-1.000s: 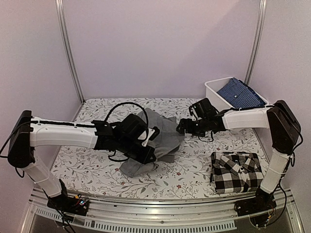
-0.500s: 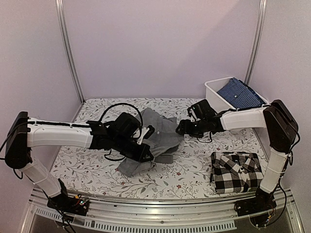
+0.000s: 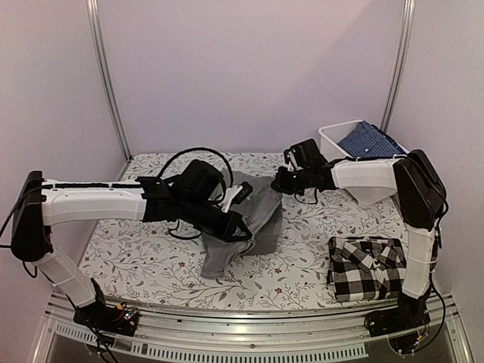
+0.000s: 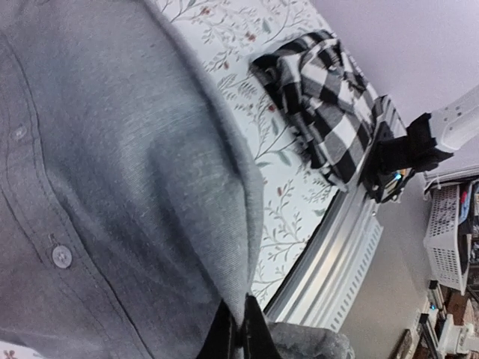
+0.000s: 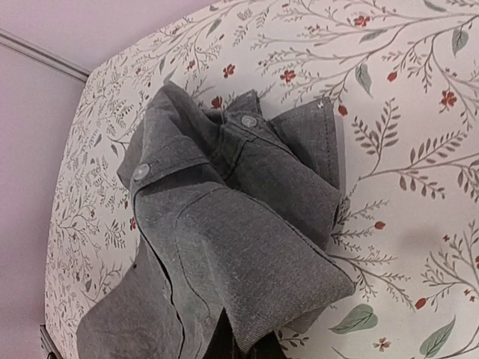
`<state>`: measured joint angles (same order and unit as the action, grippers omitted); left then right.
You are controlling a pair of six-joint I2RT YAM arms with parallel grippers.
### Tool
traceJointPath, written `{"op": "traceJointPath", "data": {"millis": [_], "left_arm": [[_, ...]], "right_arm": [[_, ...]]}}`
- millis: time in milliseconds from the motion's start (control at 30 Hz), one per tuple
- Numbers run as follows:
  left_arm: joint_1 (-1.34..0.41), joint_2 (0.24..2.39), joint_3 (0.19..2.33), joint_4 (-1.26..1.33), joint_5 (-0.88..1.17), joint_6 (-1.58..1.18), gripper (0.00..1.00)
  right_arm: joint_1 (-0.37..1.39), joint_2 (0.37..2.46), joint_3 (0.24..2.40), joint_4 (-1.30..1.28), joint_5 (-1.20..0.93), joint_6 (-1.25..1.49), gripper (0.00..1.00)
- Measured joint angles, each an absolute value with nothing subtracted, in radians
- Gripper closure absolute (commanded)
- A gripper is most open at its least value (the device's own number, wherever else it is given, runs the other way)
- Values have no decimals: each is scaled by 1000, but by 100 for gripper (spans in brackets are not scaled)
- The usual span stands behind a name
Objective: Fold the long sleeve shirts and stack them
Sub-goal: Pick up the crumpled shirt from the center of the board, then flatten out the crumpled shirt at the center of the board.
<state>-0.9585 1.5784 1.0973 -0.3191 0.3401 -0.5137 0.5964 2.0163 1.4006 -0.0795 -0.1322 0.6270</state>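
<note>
The plain grey long sleeve shirt hangs bunched between both grippers above the middle of the floral table. My left gripper is shut on a fold of its cloth; in the left wrist view the dark fingers pinch the grey fabric at the bottom edge. My right gripper is shut on the shirt's far right corner; the right wrist view shows the collar and buttons above the gripper. The black-and-white checked shirt lies folded at the near right, also seen in the left wrist view.
A white bin holding a blue patterned cloth stands at the back right corner. The floral table cover ends at a metal rail along the near edge. Walls and upright posts close in the back and sides.
My right gripper has shut on the grey shirt's corner and shifted left and back. The left gripper rose with the cloth, and the shirt now hangs more bunched between them.
</note>
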Motion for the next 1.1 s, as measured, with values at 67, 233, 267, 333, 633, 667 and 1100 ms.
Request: {"op": "traceJointPath", "data": {"millis": [67, 233, 267, 333, 633, 667, 1100], "left_arm": [[-965, 1608, 1190, -316, 360, -500, 100], [-983, 1666, 1374, -266, 391, -498, 100], [-987, 1666, 1384, -250, 396, -504, 100], [-990, 1658, 1379, -203, 400, -528, 100], [-901, 1465, 920, -41, 361, -773, 63], [-892, 1441, 845, -57, 358, -811, 58], [-725, 1264, 775, -271, 231, -817, 38]], "right_arm": [[580, 2008, 1459, -133, -99, 602, 100], [562, 1939, 1652, -300, 11, 503, 100], [562, 1925, 1702, -337, 24, 478, 100], [564, 1913, 1810, -385, 31, 436, 100], [677, 2231, 2260, -440, -50, 337, 38], [690, 2292, 2273, -437, -61, 333, 33], [719, 2215, 1981, -510, -75, 310, 19]]}}
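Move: Both hands already grip the crumpled grey shirt. The board centre, where it will come down, is about 17 cm ahead of the left hand, 4 cm to its right and 12 cm below; from the right hand it is 8 cm back, 6 cm left and 8 cm below. The folded checked shirt lies some 28 cm back and 26 cm right of the right hand, the white bin roughly 6 cm ahead and 29 cm right. Up first, with a quick flick: both closed hands hoist the grey shirt, the right by about 24 cm and the left by 11 while drifting right. Then both sweep left and down towards the board, fingers opening on the way to let go of the cloth, and lift slightly again; the left wrist turns counter-clockwise some 30 degrees. ##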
